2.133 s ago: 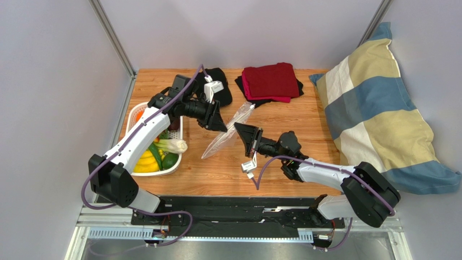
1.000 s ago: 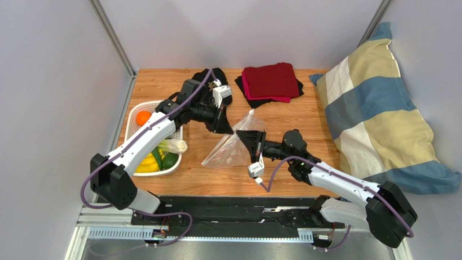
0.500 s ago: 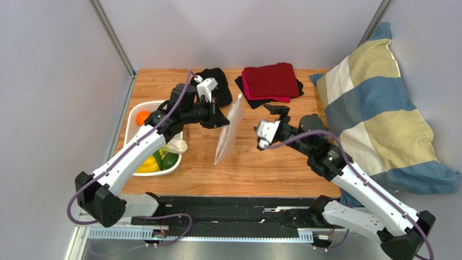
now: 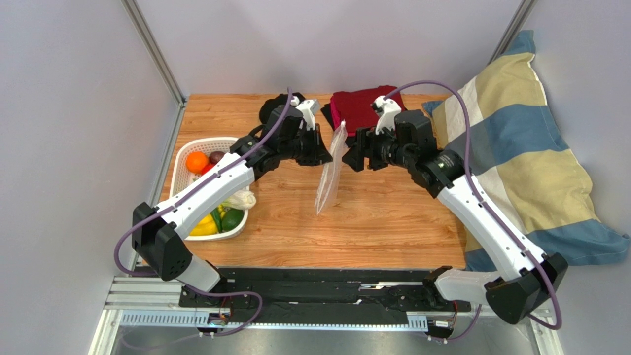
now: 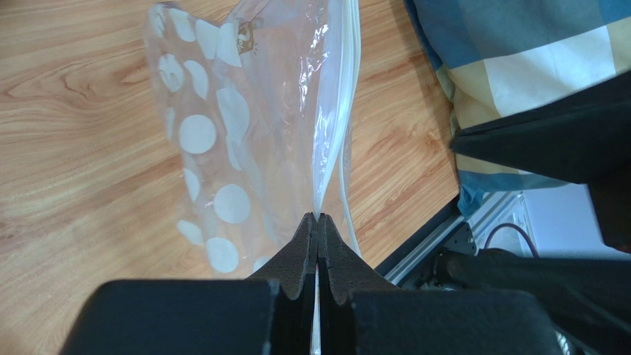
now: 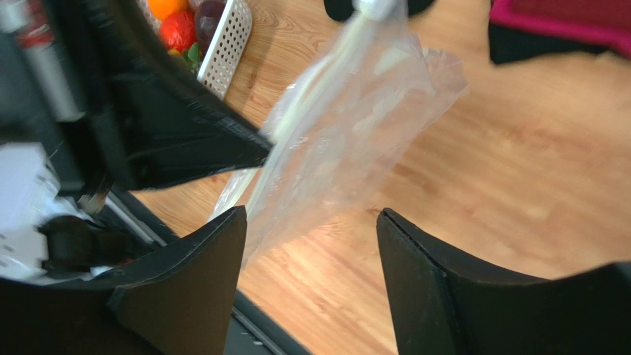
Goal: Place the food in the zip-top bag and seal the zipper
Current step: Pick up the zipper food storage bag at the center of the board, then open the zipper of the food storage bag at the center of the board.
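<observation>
The zip-top bag (image 4: 329, 177) is clear with white dots and hangs on edge above the table's middle. My left gripper (image 4: 328, 152) is shut on its top edge. In the left wrist view the jaws (image 5: 318, 219) pinch one lip of the bag (image 5: 222, 148), and the whitish zipper (image 5: 352, 103) runs beside it. My right gripper (image 4: 355, 158) is open and empty just right of the bag. In its own view the bag (image 6: 355, 126) hangs ahead of the open gripper (image 6: 311, 222). The food lies in the white basket (image 4: 180, 151): orange (image 4: 196, 161), purple fruit (image 4: 216, 157), pale stalk (image 4: 238, 199).
A folded red towel (image 4: 369, 109) on black cloth lies at the back, with another black cloth (image 4: 280, 103) behind the left arm. A large striped pillow (image 4: 511, 148) fills the right side. The basket (image 6: 226, 44) stands at the table's left edge.
My right gripper has let go of the bag, swung up and back, and now faces it open. My left gripper has lifted the bag and carried it right and back.
</observation>
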### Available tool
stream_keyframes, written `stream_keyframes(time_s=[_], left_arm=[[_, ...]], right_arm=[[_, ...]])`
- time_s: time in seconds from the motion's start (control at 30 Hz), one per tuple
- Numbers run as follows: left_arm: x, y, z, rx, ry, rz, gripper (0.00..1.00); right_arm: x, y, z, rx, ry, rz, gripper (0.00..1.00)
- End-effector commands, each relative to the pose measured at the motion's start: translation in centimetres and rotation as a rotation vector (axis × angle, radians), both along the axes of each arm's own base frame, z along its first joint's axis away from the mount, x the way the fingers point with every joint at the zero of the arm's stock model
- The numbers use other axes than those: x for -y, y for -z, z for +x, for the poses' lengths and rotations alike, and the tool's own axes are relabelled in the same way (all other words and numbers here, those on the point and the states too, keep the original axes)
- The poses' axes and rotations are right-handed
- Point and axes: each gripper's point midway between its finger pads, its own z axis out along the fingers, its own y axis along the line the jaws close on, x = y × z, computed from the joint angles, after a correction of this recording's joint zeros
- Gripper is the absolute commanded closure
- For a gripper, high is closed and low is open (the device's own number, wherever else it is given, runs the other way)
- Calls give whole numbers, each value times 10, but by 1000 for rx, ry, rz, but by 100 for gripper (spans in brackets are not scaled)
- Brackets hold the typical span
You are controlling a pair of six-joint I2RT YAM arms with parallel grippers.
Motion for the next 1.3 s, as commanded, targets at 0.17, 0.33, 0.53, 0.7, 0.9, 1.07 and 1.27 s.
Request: stream_keyframes(time_s=[0.17, 0.33, 0.53, 0.7, 0.9, 1.07, 1.27], left_arm=[[10, -27, -3, 59, 8, -64, 100], [16, -27, -7, 60, 33, -73, 100], [22, -40, -12, 91, 74, -133, 100], [14, -40, -17, 103, 64, -125, 100], [9, -41, -21, 123, 69, -122, 100], [12, -40, -30, 112, 109, -150, 100], [24, -51, -42, 140, 215, -217, 100]], right_arm=[[-24, -10, 18, -285, 85, 327, 35], [-34, -3, 24, -342, 81, 353, 34], [-26, 28, 32, -363, 129, 282, 41], [-9, 37, 38, -385, 184, 271, 53], [3, 42, 33, -378, 188, 214, 63], [14, 46, 30, -342, 185, 173, 61], [20, 55, 32, -287, 143, 121, 66]])
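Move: My shut left fingers already pinch the bag's zipper rim. The bag's mouth lies about 5 cm left of my open right hand, level with it fore and aft and some 3 cm lower; from my left hand it is about 3 cm ahead and 2 cm right. The slider end is about 6 cm ahead and 3 cm left of my right hand. From that hand the red cloth lies roughly 13 cm ahead, 8 cm right, and the cap 10 cm ahead, 19 cm left, both some 20 cm lower. I work my right hand down about 6 cm and a little forward, swinging left into the bag's mouth and then back right, rolling the wrist some 25 degrees and narrowing its fingers by nearly half, so one finger gets inside with the near zipper rim between the two. My left hand keeps its pinch on the other side of the mouth and eases back about 3 cm, rising slightly. ##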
